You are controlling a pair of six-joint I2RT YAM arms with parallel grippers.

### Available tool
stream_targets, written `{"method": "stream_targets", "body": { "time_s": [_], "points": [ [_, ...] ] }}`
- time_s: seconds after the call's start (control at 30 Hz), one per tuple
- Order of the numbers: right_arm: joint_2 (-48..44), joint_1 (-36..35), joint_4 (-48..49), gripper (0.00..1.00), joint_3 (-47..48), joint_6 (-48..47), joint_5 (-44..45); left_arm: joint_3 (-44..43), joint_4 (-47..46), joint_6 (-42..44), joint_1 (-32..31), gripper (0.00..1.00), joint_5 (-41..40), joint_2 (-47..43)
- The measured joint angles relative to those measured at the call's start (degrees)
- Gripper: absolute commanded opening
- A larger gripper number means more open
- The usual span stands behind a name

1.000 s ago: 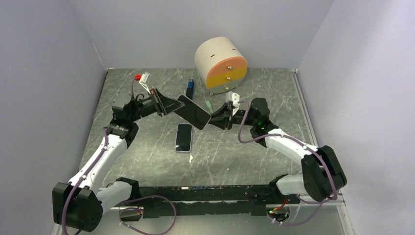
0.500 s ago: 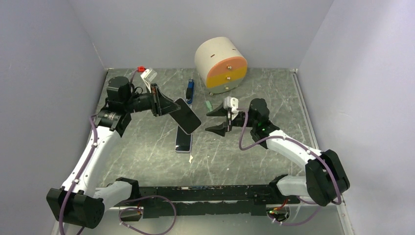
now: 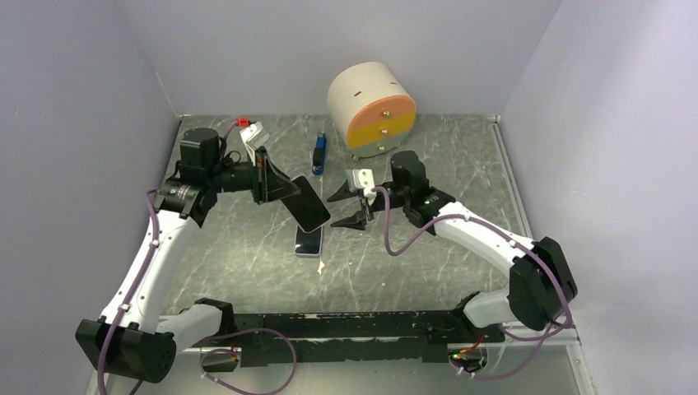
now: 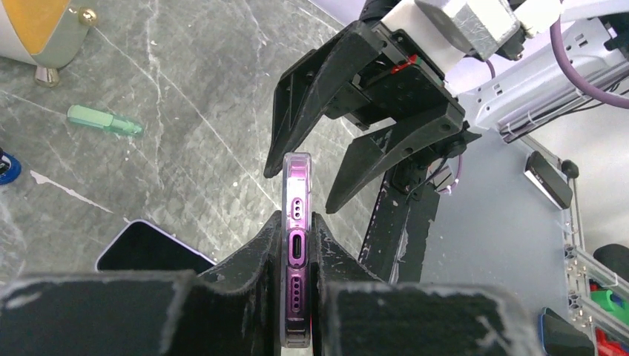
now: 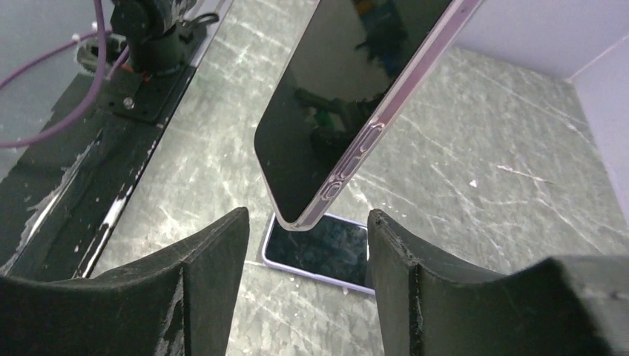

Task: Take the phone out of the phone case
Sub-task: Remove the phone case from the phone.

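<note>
My left gripper (image 3: pixel 284 191) is shut on a purple phone in a clear case (image 3: pixel 309 204) and holds it tilted above the table. In the left wrist view the cased phone (image 4: pixel 297 178) stands edge-on between my fingers (image 4: pixel 252 259), its charging port facing the camera. My right gripper (image 3: pixel 333 212) is open, and the free corner of the cased phone (image 5: pixel 334 111) hangs just in front of its spread jaws without touching them. A second phone with a pale lilac rim (image 3: pixel 309 240) lies flat, screen up, on the table below; it also shows in the right wrist view (image 5: pixel 326 248).
A round cream drawer unit with an orange and yellow front (image 3: pixel 372 107) stands at the back. A blue object (image 3: pixel 319 152) lies in front of it, and a small green piece (image 4: pixel 104 120) is nearby. A white scrap (image 3: pixel 321 266) lies near the second phone. Grey walls enclose the marbled table (image 3: pixel 461 164).
My right gripper let go of the cased phone's end, opened, drew back, then moved left towards it again. My left gripper pulled the phone left and toward the front.
</note>
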State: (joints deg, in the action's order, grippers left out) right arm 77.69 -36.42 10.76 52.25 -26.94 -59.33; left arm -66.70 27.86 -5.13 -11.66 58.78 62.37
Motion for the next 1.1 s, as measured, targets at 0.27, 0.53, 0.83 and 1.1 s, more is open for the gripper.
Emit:
{"method": "stream_targets", "body": {
  "time_s": [0.27, 0.53, 0.83, 1.1],
  "points": [
    [4.11, -1.57, -12.09, 0.53, 6.05, -8.61, -0.9, -0.83, 3.89, 5.9, 0.0, 0.02, 0.7, -0.74],
    [6.19, -3.28, -18.86, 0.44, 9.66, -13.81, -1.18, -1.14, 5.11, 8.63, 0.0, 0.03, 2.82, -0.79],
    [7.85, -4.39, -25.33, 0.18, 12.13, -19.08, -1.07, -1.92, 7.96, 10.56, 0.0, 0.03, 3.98, -0.66],
    [8.74, -6.78, -32.09, 0.15, 17.18, -27.17, 2.58, -10.14, 15.23, 12.81, -0.17, 0.03, 4.83, 3.56]
  ]
}}
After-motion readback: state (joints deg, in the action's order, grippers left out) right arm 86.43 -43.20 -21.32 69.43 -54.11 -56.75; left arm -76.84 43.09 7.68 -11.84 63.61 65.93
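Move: Just off the right fingertips, the held phone case's near right corner lies some 2 cm left and 3 cm below the hand point, level with it fore and aft. Beneath, the spare phone on the table is about 7 cm left, 2 cm ahead and 20 cm down; the green tool lies 19 cm ahead and 5 cm right, equally low. From the left hand, that corner is roughly 9 cm right, 3 cm back and 10 cm below. Closing on the near right corner of the cased phone, the right hand goes about 3 cm left, sinks 2 to 3 cm and draws back nearly 2 cm, tipping its fingers down some 10 degrees and turning counter-clockwise as much; its half-open fingers pinch the corner, then rise slightly. The left hand keeps its grip, drawing back about 2 cm, then lifting 2 cm while turning slightly clockwise. ##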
